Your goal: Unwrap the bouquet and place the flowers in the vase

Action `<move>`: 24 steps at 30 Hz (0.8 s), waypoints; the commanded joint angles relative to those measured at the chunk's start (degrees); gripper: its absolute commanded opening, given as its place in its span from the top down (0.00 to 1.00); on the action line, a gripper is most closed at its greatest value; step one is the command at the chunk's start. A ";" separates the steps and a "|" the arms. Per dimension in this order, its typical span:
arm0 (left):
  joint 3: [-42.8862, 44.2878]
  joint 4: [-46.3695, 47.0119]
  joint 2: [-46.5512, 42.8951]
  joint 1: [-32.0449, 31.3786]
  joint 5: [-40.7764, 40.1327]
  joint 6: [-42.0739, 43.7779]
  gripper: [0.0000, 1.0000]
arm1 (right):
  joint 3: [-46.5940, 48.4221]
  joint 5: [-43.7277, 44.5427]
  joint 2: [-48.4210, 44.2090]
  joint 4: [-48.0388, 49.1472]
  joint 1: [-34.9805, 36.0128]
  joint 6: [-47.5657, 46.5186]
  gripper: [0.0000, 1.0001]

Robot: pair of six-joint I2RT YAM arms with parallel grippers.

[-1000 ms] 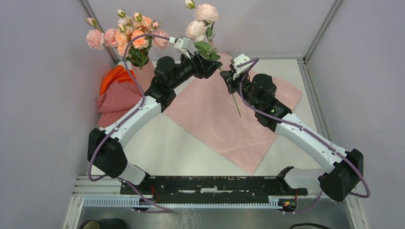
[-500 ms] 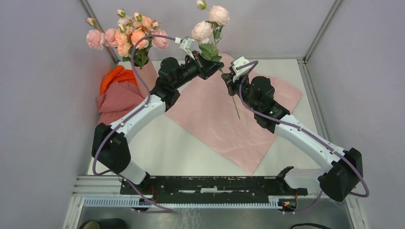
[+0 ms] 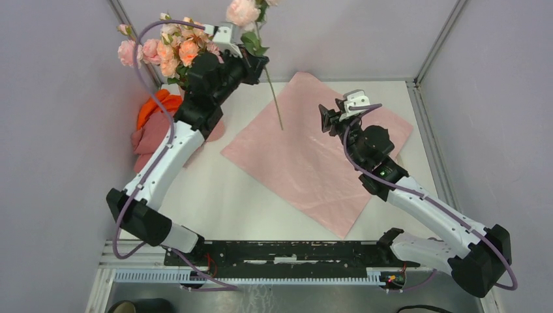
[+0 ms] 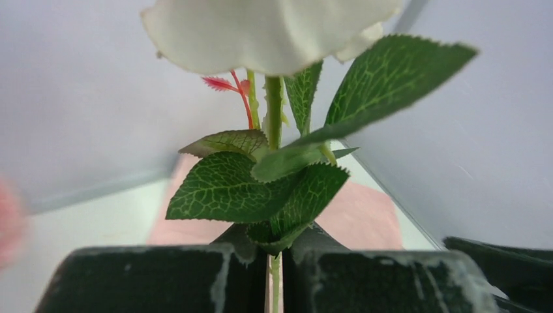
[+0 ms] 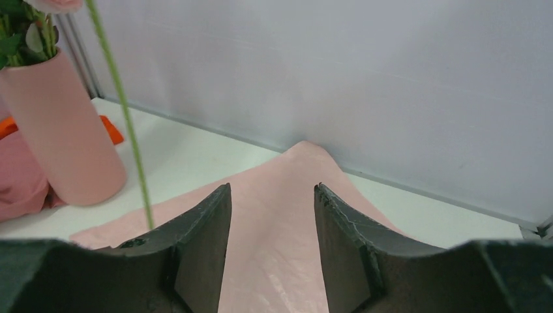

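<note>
My left gripper (image 3: 255,62) is shut on the thin green stem (image 4: 272,111) of one pale pink rose (image 3: 242,10), just under its leaves (image 4: 235,186). The stem (image 3: 274,98) hangs free over the table, close to the right of the vase. The pale-pink vase (image 5: 65,130) stands at the back left, holding several flowers (image 3: 169,52); in the top view my left arm hides most of it. My right gripper (image 3: 324,116) is open and empty above the bouquet's pink sheet (image 3: 313,156), which lies flat. In the right wrist view the jaws (image 5: 272,189) stand apart over the sheet, with the hanging stem (image 5: 124,124) to their left.
An orange cloth (image 3: 153,107) and a salmon-pink cloth (image 3: 147,140) lie bunched at the left wall beside the vase. Grey walls close the table at the back and both sides. White tabletop (image 3: 215,202) shows in front of the sheet.
My right gripper has let go of the stem, opened and drawn back to the right. My left arm has carried the rose up and left, toward the vase.
</note>
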 commanded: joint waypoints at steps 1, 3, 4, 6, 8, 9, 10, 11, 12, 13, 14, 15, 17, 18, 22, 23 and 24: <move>4.86 -4.45 -6.43 4.02 -9.93 11.54 0.98 | 0.14 5.31 0.94 4.64 -0.11 -0.27 0.45; 6.64 -5.15 -7.09 7.12 -10.67 13.71 0.98 | 0.71 5.17 2.20 4.14 -0.12 -0.38 0.45; 7.64 -5.51 -7.36 8.91 -11.33 14.58 0.98 | 0.73 5.18 2.84 4.33 -0.17 -0.30 0.45; 9.48 -6.52 -7.44 11.59 -13.99 16.79 0.98 | 1.02 4.76 3.98 4.41 -0.15 -0.12 0.45; 10.88 -7.34 -7.32 12.98 -17.70 20.61 0.98 | 1.28 4.23 4.95 4.68 -0.21 -0.12 0.45; 11.13 -7.16 -7.28 13.48 -18.98 22.31 0.98 | 1.55 4.09 5.56 4.50 -0.24 -0.12 0.45; 11.36 -6.86 -7.08 14.10 -19.89 23.51 0.98 | 1.71 3.75 6.16 4.57 -0.31 -0.16 0.45; 11.58 -6.52 -6.85 14.82 -20.17 24.41 0.98 | 1.93 3.49 6.64 4.59 -0.33 -0.13 0.45; 11.62 -5.89 -6.57 15.48 -20.30 25.02 0.98 | 2.28 3.06 7.37 4.47 -0.42 -0.12 0.45; 11.62 -5.28 -6.26 16.18 -20.35 25.53 0.98 | 2.68 2.61 7.92 4.20 -0.47 -0.12 0.45; 11.62 -4.85 -5.89 16.81 -20.34 25.99 0.98 | 2.92 2.26 8.39 4.06 -0.53 0.05 0.45; 11.58 -4.30 -5.48 17.53 -20.46 26.34 0.98 | 2.85 1.84 8.74 4.23 -0.53 0.06 0.45; 11.22 -3.20 -4.75 18.34 -20.70 27.26 0.98 | 2.96 1.53 9.57 4.37 -0.56 0.14 0.45; 11.08 -2.39 -4.22 18.79 -20.89 27.81 0.98 | 3.08 1.35 10.03 4.17 -0.51 0.14 0.46; 12.57 -0.45 -2.74 20.23 -20.93 29.02 0.98 | 3.63 0.90 11.39 3.81 -0.55 0.06 0.46; 13.65 -0.56 -2.20 20.58 -20.73 29.04 0.98 | 3.61 0.85 11.58 3.90 -0.56 0.06 0.46; 14.78 -0.72 -1.75 20.86 -20.62 29.09 0.98 | 3.70 0.72 11.80 3.89 -0.58 0.07 0.46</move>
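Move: The pink vase that the held flower is bound for stands about 24 cm to the left hand's left and 6 cm ahead, its middle some 28 cm lower. The blooms already in it spread about 27 cm left and 10 cm ahead, almost at hand height. The coral towel lies about 40 cm left and 3 cm back, some 38 cm down. From the right hand the vase is roughly 47 cm left, 14 cm ahead and 21 cm below. Keeping its closed pinch on the pale rose's stem, the left hand sweeps about 24 cm to its left towards the vase, climbing some 11 cm at first and then easing down a little as it edges forward, while the wrist swings roughly 40 degrees counter-clockwise and its left side rises, bringing the hanging stem over to the vase mouth. The empty right hand stays half open and, after a slight rise, sinks about 6 cm towards the pink sheet while drifting forward and tipping slightly down. ##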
